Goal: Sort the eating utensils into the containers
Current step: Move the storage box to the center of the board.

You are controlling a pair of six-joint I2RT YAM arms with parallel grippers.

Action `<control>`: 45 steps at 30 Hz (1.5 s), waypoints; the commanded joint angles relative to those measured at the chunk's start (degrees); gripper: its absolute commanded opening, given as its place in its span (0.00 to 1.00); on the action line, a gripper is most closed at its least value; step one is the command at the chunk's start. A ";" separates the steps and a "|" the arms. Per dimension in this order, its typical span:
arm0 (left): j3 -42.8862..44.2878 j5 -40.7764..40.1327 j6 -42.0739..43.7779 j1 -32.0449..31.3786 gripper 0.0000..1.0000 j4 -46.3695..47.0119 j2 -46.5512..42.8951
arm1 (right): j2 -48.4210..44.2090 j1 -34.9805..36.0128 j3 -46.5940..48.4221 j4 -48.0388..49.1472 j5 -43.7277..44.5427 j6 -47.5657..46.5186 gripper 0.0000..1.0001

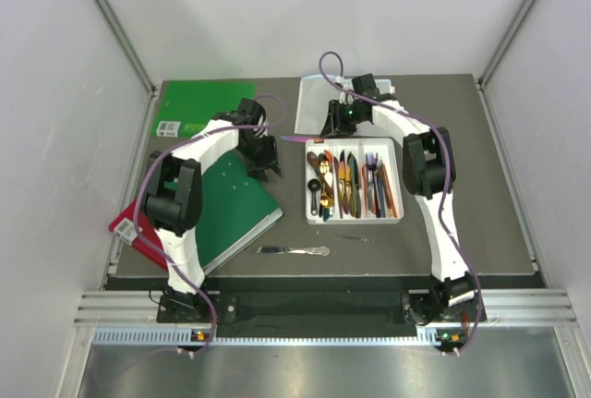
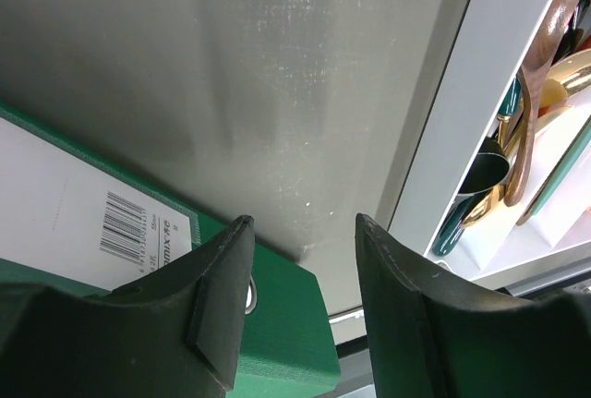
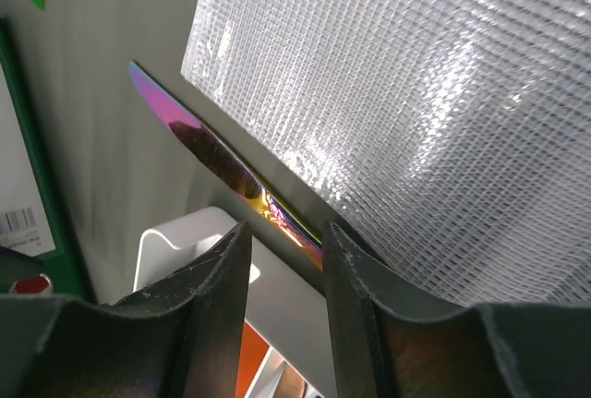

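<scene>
The white tray (image 1: 400, 186) holds several utensils in its long compartments, among them a gold spoon (image 2: 572, 70) and a teal handle (image 2: 457, 227). An iridescent knife (image 3: 212, 162) lies on the table along the edge of a mesh pouch (image 3: 416, 112), its near end running behind my right finger. My right gripper (image 1: 332, 130) (image 3: 286, 236) stands open just behind the tray's far left corner (image 3: 175, 241). A silver knife (image 1: 294, 250) and a thin silver utensil (image 1: 358, 238) lie in front of the tray. My left gripper (image 1: 268, 165) (image 2: 305, 227) hangs open and empty left of the tray.
A green binder (image 1: 231, 209) (image 2: 286, 324) lies under the left arm, its corner below the left fingers. Another green book (image 1: 199, 107) sits at the back left, a red item (image 1: 129, 227) at the left edge. The mesh pouch (image 1: 319, 102) lies behind the tray.
</scene>
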 commanded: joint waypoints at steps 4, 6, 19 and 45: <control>1.47 -0.15 0.66 0.69 0.53 0.32 0.29 | -2.27 1.97 -2.59 -3.31 -6.70 -1.62 0.37; 1.30 -0.06 0.66 0.77 0.53 0.32 0.29 | -2.01 2.85 -2.68 -2.18 -8.55 -0.31 0.37; -1.08 -1.91 0.66 1.82 0.54 0.58 -1.82 | 4.32 7.95 4.44 5.83 -15.85 9.54 0.37; 38.62 -5.16 -4.79 2.44 0.54 -5.39 26.65 | -15.71 -1.45 -7.59 -6.47 2.69 -0.21 0.41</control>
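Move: The storage box's middle lies about 13 cm back and 5 cm to the right of my right hand, slightly below it; the box's far wall is almost at my fingers. The rainbow knife's middle is some 5 cm to this hand's left and 2 cm nearer me; the white mesh tray's middle is 7 cm farther out and 3 cm right. From my left hand the box's middle is about 24 cm right, level ahead, and the knife's purple tip 12 cm ahead, 4 cm right. I sweep my right hand, fingers part-open, about 9 cm left and 4 cm back along the box's far wall towards its far left corner, rolling and turning it some 10 degrees counter-clockwise; then I bring it back right, undoing the turn and lifting clear about 6 cm above its starting height. My left hand waits, then drives 13 cm forward towards the knife's tip, sinking slightly at the end, fingers still half open. ##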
